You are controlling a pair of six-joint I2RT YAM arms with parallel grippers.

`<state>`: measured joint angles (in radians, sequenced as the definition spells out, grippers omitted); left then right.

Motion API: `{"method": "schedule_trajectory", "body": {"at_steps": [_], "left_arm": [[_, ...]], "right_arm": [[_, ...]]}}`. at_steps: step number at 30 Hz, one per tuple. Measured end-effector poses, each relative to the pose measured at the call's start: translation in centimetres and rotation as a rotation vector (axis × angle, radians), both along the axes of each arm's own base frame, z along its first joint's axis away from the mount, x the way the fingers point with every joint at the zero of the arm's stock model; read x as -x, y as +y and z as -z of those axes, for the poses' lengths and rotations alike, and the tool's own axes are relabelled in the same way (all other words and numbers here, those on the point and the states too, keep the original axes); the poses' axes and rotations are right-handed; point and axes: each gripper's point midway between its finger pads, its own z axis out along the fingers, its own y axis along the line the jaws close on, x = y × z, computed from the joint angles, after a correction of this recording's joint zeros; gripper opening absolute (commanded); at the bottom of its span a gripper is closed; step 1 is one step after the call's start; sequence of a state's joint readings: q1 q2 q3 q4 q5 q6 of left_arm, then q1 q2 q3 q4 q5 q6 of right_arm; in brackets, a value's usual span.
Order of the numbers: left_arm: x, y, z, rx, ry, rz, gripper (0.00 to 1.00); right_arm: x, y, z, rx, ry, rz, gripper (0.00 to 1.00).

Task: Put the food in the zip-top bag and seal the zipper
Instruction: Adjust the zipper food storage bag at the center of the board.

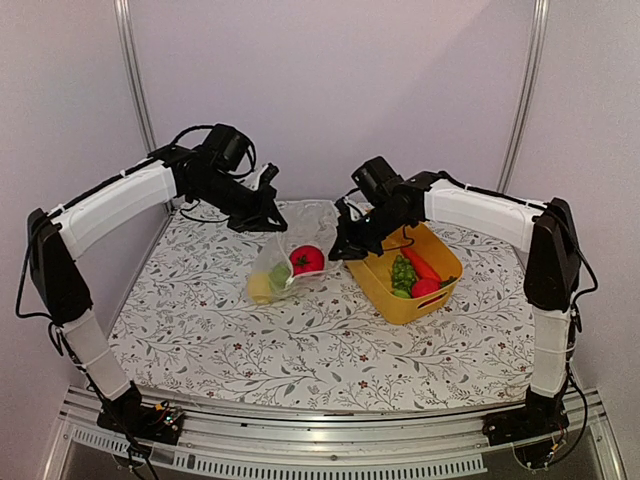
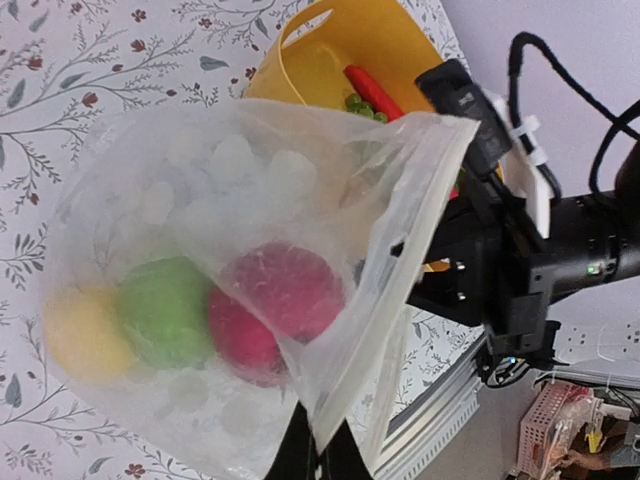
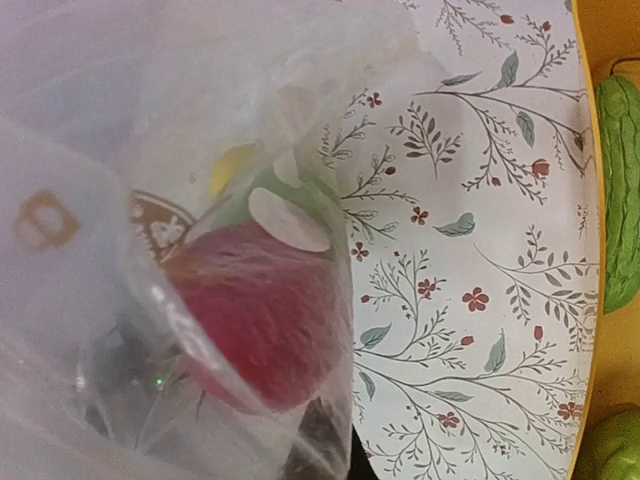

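Observation:
The zip-top bag (image 1: pixel 288 255) hangs slack over the table's middle, held up by both grippers at its mouth. Inside lie a red tomato (image 1: pixel 307 260), a green piece (image 1: pixel 280 276) and a yellow lemon (image 1: pixel 260 289). My left gripper (image 1: pixel 264 216) is shut on the bag's far-left edge; in the left wrist view its fingertips (image 2: pixel 320 455) pinch the plastic beside the zipper (image 2: pixel 415 215). My right gripper (image 1: pixel 346 246) is shut on the bag's right edge. The right wrist view looks through the plastic at the tomato (image 3: pixel 265 320).
A yellow tub (image 1: pixel 432 293) sits right of the bag, just under the right wrist. It holds a carrot (image 1: pixel 420 263), a green piece (image 1: pixel 402 272) and a red piece (image 1: pixel 425 288). Floral cloth covers the table; metal posts stand at the back corners.

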<state>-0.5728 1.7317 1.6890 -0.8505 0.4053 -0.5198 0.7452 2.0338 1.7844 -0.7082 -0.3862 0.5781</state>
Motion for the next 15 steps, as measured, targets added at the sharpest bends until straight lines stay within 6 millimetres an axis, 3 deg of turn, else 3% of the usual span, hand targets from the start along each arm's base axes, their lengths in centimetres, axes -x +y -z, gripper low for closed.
{"method": "schedule_trajectory", "body": {"at_steps": [5,7,9,12,15], "left_arm": [[-0.1,0.9,2.1,-0.079,0.024,-0.01,0.0],[-0.4,0.8,2.1,-0.107,0.038,-0.013,0.0],[-1.2,0.2,0.3,-0.103,0.012,-0.015,0.0],[-1.8,-0.6,-4.0,-0.041,-0.071,-0.022,0.0],[-1.6,-0.6,-6.3,-0.006,-0.118,-0.028,0.0]], "right_arm": [[-0.3,1.5,-6.7,-0.12,-0.045,-0.033,0.0],[-0.2,1.4,-8.4,-0.16,-0.044,-0.047,0.0],[0.0,1.3,-9.1,-0.181,-0.027,-0.056,0.0],[-0.2,0.6,-8.9,-0.183,0.009,-0.043,0.0],[-0.5,0.1,-8.8,-0.183,0.029,-0.028,0.0]]}}
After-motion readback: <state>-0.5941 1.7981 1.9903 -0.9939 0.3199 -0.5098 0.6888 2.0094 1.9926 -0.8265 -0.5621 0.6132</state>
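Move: Both grippers already pinch the rim of the loaded zipper bag, whose body hangs about 14 cm below the left one, 4 cm ahead and 1 cm to its right; from the right one it is 9 cm left, 4 ahead, 5 below. The tomato sits some 4 cm right, 3 ahead and 14 below the left gripper, the yellow fruit 8 left, 3 ahead and 20 below. The yellow box is roughly 16 cm right, 6 ahead and 10 below the right gripper. Jerk the bag up by its rim to shake the food down, keeping both grippers shut. Raise the right gripper some 9 cm at once, its fingers swinging up about 10 degrees, then hold that height; dip the left one about 2 cm first, then whip it up to end 6 cm above its start and slightly forward. ##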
